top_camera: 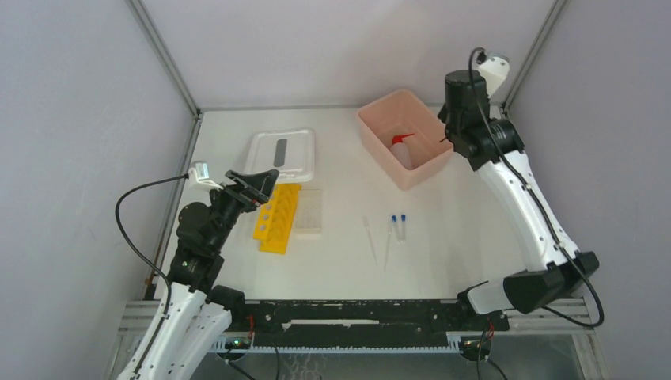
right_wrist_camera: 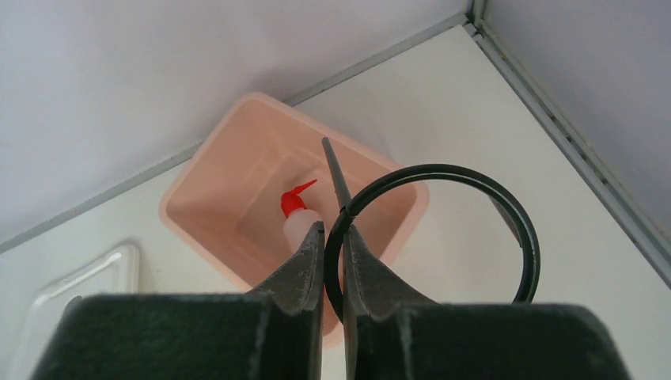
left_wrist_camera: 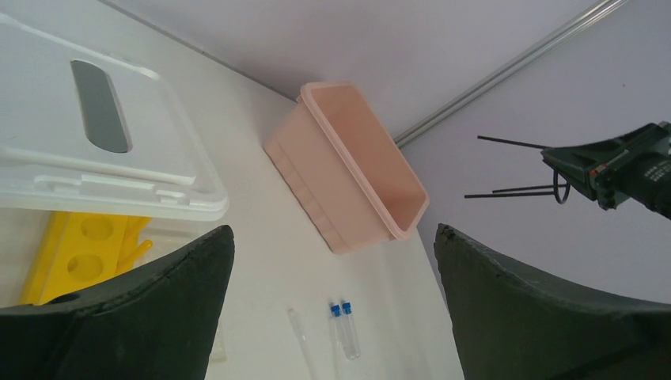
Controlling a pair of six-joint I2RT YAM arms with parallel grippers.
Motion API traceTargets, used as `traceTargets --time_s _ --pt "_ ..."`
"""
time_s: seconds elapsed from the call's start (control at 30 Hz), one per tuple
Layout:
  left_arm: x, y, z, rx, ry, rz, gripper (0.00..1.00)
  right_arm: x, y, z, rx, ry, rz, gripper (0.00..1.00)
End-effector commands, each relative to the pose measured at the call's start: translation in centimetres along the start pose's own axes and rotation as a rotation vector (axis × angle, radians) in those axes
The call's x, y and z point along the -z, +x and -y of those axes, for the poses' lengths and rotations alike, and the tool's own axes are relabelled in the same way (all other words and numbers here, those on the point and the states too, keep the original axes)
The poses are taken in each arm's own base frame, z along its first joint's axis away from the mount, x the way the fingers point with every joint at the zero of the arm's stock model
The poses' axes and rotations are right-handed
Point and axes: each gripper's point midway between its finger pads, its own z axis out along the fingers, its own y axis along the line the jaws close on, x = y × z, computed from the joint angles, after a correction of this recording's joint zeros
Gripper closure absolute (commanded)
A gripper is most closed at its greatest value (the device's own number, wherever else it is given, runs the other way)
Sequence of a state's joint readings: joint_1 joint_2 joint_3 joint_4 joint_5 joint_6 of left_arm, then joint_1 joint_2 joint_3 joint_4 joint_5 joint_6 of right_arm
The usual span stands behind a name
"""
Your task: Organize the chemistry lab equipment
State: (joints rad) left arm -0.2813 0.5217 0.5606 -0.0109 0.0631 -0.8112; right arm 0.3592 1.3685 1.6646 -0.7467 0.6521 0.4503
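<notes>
The red-nozzled squeeze bottle (top_camera: 402,149) (right_wrist_camera: 297,218) lies inside the pink tub (top_camera: 372,127). My right gripper (top_camera: 453,131) (right_wrist_camera: 332,226) hovers over the tub's right rim, shut on a thin black ring (right_wrist_camera: 530,245) with three straight legs. The yellow tube rack (top_camera: 278,218) (left_wrist_camera: 79,245) lies left of centre with the clear grid rack (top_camera: 310,210) beside it. Two blue-capped tubes (top_camera: 398,226) (left_wrist_camera: 345,324) and two thin droppers (top_camera: 369,237) (left_wrist_camera: 299,332) lie mid-table. My left gripper (top_camera: 253,184) (left_wrist_camera: 332,229) hangs open above the yellow rack's far end, holding nothing.
The white lid (top_camera: 283,154) (left_wrist_camera: 95,158) with its grey slot lies flat behind the yellow rack. Grey walls close the table on the left, back and right. The pink tub (left_wrist_camera: 348,182) (right_wrist_camera: 190,190) stands at the back right.
</notes>
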Motion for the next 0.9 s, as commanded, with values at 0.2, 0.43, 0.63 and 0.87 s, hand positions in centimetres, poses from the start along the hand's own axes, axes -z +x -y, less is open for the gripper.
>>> traceTargets --time_s 0.2,0.43,0.63,0.87 --pt "-0.2 -0.7 0.1 -0.028 -0.001 0.029 0.00 -4.4 -0.4 -7.3 0.099 -0.071 0.018 1.00" --pt "-0.4 -0.4 -0.4 -0.026 -0.017 0.022 0.00 -7.5 2.2 -10.1 0.151 -0.092 -0.041 1.00" --pt "-0.6 -0.1 -1.0 -0.027 -0.039 0.019 0.00 -9.3 4.7 -11.0 0.174 -0.094 -0.091 1.00" --pt "-1.0 0.4 -1.5 -0.018 -0.056 0.003 0.00 -11.0 7.9 -11.3 0.181 -0.103 -0.153 1.00"
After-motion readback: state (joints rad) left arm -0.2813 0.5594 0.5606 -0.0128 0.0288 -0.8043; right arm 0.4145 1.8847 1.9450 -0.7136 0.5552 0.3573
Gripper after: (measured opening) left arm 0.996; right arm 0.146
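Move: The right hand holds the looped black cable high over the table; the pink box it is bound for lies about 15 cm ahead, 9 cm to the left and 31 cm below. The red-capped bottle inside is some 12 cm ahead and 11 cm left, and the blue-capped tubes 8 cm back and 13 cm left, both low. From the left hand, the box is roughly 27 cm ahead, 35 cm right and 24 cm below. Right hand, still gripping the cable, reaches some 14 cm forward-left, sinking 10 cm towards the pink box. ##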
